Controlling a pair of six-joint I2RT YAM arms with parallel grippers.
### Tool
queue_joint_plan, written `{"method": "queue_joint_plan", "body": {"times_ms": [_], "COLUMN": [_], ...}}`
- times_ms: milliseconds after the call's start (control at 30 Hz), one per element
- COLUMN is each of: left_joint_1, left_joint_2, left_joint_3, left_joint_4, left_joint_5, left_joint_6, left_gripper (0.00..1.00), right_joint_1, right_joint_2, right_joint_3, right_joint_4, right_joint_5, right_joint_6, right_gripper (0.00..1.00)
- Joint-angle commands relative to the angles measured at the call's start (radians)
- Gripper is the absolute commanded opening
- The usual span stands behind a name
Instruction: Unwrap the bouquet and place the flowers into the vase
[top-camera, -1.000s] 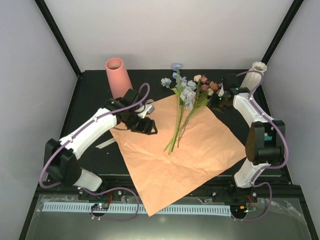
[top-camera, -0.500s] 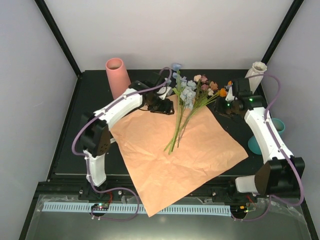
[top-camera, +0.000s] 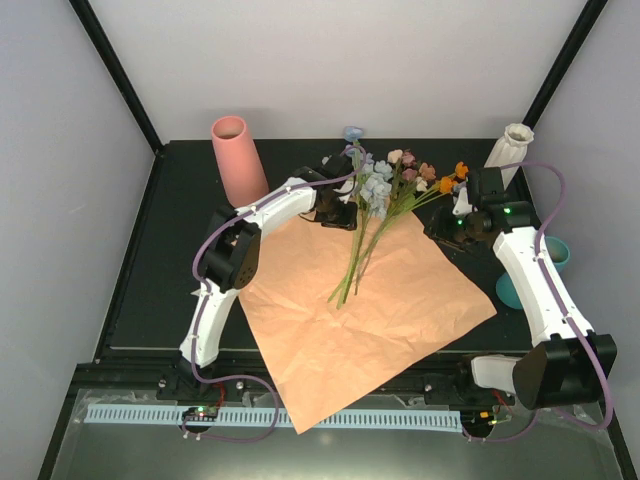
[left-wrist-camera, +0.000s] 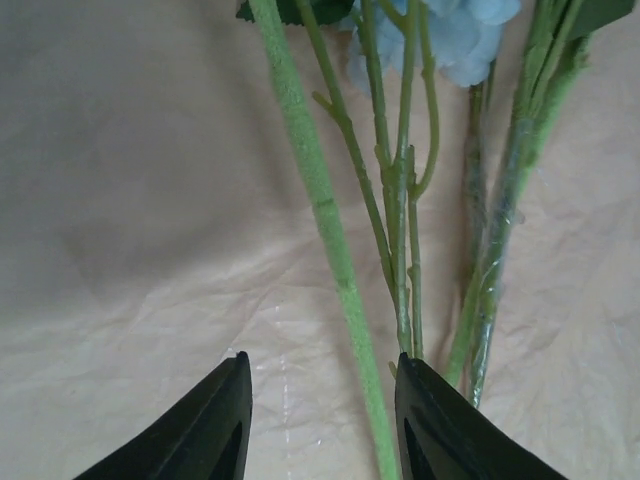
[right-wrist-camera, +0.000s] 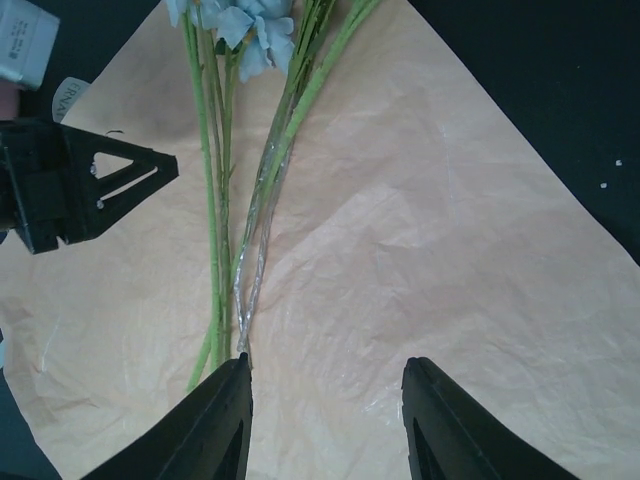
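Observation:
The bouquet lies unwrapped: the peach paper sheet (top-camera: 350, 320) is spread flat and the flowers (top-camera: 378, 190) rest on it, blooms toward the far edge and stems (top-camera: 350, 265) pointing near. My left gripper (top-camera: 345, 213) hovers low over the stems, open, with one thick green stem (left-wrist-camera: 330, 240) running between its fingers (left-wrist-camera: 215, 430) untouched. My right gripper (top-camera: 445, 222) is open above the paper (right-wrist-camera: 450, 250), its left fingertip beside the stem ends (right-wrist-camera: 240, 320). The white ribbed vase (top-camera: 510, 148) stands at the far right corner.
A pink cylinder vase (top-camera: 238, 160) stands at the far left. A teal vase (top-camera: 556, 250) sits at the right edge, partly behind my right arm. The paper's near corner hangs over the table's front edge (top-camera: 300, 415).
My left arm stretched right across the paper until its gripper reached the flower stems. My right gripper drew back slightly toward the near right, its elbow swinging outward.

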Motion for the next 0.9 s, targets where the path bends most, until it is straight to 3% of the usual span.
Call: {"method": "queue_joint_plan", "body": {"times_ms": [0, 267, 867], "left_joint_1": [-0.01, -0.027, -0.039], "left_joint_2": [0.041, 0.081, 0.14], "left_joint_3": [0.054, 0.056, 0.044], "left_joint_4": [0.038, 0.058, 0.043], "left_joint_5": [-0.019, 0.025, 0.01], "left_joint_6": [-0.032, -0.064, -0.092], "left_gripper": [0.41, 0.39, 0.18], "right_joint_1": [0.004, 0.004, 0.022], "right_joint_2": [-0.018, -0.004, -0.008], "right_joint_3": [0.022, 0.019, -0.005], "right_joint_4": [-0.023, -0.02, -0.009], "right_joint_5": [-0.022, -0.031, -0.055], "right_joint_6": [-0.014, -0.035, -0.047], "right_gripper": [0.44, 0.43, 0.43]}}
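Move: The thick green flower stem lies on the spread wrapping paper, about 2 cm right of the left hand and 6 cm below it. Just beyond it are the thinner blue-flower stems, some 4 cm right of the hand, then the cellophane-wrapped stems about 7 cm right, all level fore and aft. The blue blooms sit roughly 8 cm ahead and 5 cm right. From the right hand that thick stem is about 11 cm ahead, 14 cm left and 19 cm below. Lower the left gripper about 5 cm towards the thick green stem, easing some 2 cm to the right as it sinks so that the fingertips come down either side of it, with the thinner stems left outside the right-hand finger. Narrow the half-open fingers to a small gap on the way, without shutting them fully. ##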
